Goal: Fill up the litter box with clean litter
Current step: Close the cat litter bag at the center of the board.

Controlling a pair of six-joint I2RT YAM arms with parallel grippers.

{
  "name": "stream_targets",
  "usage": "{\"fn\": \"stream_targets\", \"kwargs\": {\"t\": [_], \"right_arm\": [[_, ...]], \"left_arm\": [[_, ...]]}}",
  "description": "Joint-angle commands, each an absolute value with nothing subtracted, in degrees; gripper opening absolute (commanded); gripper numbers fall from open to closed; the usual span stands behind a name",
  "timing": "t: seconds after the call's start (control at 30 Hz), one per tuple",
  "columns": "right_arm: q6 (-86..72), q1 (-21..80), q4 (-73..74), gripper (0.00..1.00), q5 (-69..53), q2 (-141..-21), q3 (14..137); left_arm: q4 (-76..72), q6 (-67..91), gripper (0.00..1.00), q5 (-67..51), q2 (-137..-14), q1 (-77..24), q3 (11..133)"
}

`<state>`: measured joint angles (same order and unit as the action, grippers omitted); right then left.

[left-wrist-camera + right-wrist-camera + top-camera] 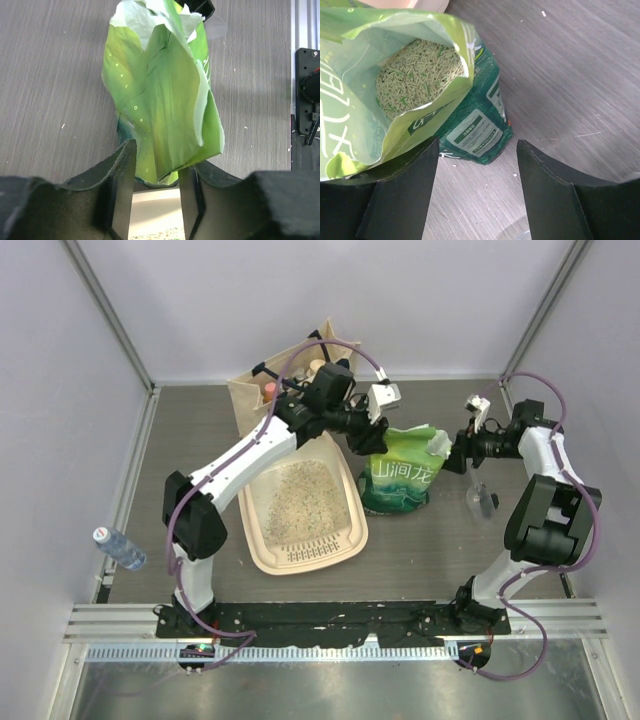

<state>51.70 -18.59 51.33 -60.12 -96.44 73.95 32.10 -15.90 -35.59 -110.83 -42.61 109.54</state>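
The cream litter box (345, 545) lies left of centre, with clean litter (300, 495) spread over its floor. Just right of it stands a green bag (400, 478) with its top open. My left gripper (365, 445) hovers at the bag's upper left edge. In the left wrist view its fingers (117, 190) stand apart, the green bag (160, 95) hangs just beyond the tips, and the litter box rim (155, 207) shows through the gap. My right gripper (452, 455) is open beside the bag's right side. The right wrist view shows litter pellets (415, 75) inside the open bag (470, 135).
A beige tote bag (262, 380) stands behind the litter box. A water bottle (118, 548) lies at the table's left edge. A small clear container (480, 498) stands right of the green bag, below my right gripper.
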Motion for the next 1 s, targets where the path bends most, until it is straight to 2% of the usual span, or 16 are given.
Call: {"fn": "stream_targets", "kwargs": {"t": [0.0,0.2,0.27,0.33,0.37,0.4,0.6,0.97], "right_arm": [[48.35,-19.95,45.8,0.69,-62.14,-96.24,77.51],[44.13,-23.2,46.84,0.68,-66.0,-99.57,83.66],[48.66,-23.2,54.28,0.68,-69.6,-101.33,87.95],[57.25,-22.24,70.95,0.67,-71.19,-104.83,91.48],[69.49,-21.71,78.24,0.67,-70.93,-106.16,94.71],[72.31,-21.1,86.14,0.65,-70.75,-107.65,95.53],[74.09,-19.25,86.48,0.65,-71.8,-106.26,88.42],[66.53,-14.42,86.48,0.66,-82.09,-108.81,92.9]], "left_arm": [[32.34,-16.09,0.45,-36.74,-108.1,-42.19,112.85],[33.92,-16.08,0.53,-37.79,-109.95,-42.1,113.82],[34.97,-16.7,0.54,-38.32,-110.65,-42.19,113.82],[35.77,-16.96,0.55,-38.58,-111.18,-42.19,113.91],[36.73,-17.4,0.55,-38.67,-111.79,-42.19,113.82],[37.09,-17.58,0.56,-38.85,-111.97,-42.1,113.82],[37.97,-17.58,0.57,-40.17,-111.54,-42.19,112.24],[33.41,-17.23,0.63,-39.64,-112.24,-42.19,108.99]]}}
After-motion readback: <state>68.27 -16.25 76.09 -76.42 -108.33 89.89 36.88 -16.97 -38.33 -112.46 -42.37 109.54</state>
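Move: The litter bag's mouth stands about 6 cm to the right hand's left, roughly 2 cm back and 3 cm higher; the scoop lies some 6 cm to that hand's right, 2 cm back and 13 cm below. From the left hand the same mouth is about 8 cm to the right, 1 cm back and 3 cm below, its near flap between the fingertips; the litter box lies 13 cm to this hand's left, 7 cm back and 20 cm down. Looping outward first, the right hand goes about 4 cm forward, to the right and up, then swings back left about 7 cm to the bag's upper right edge, fingers still apart, tipping upward some 15 degrees. The left hand, already letting go, opens wider around the flap, rises slightly, then sinks about 4 cm. ##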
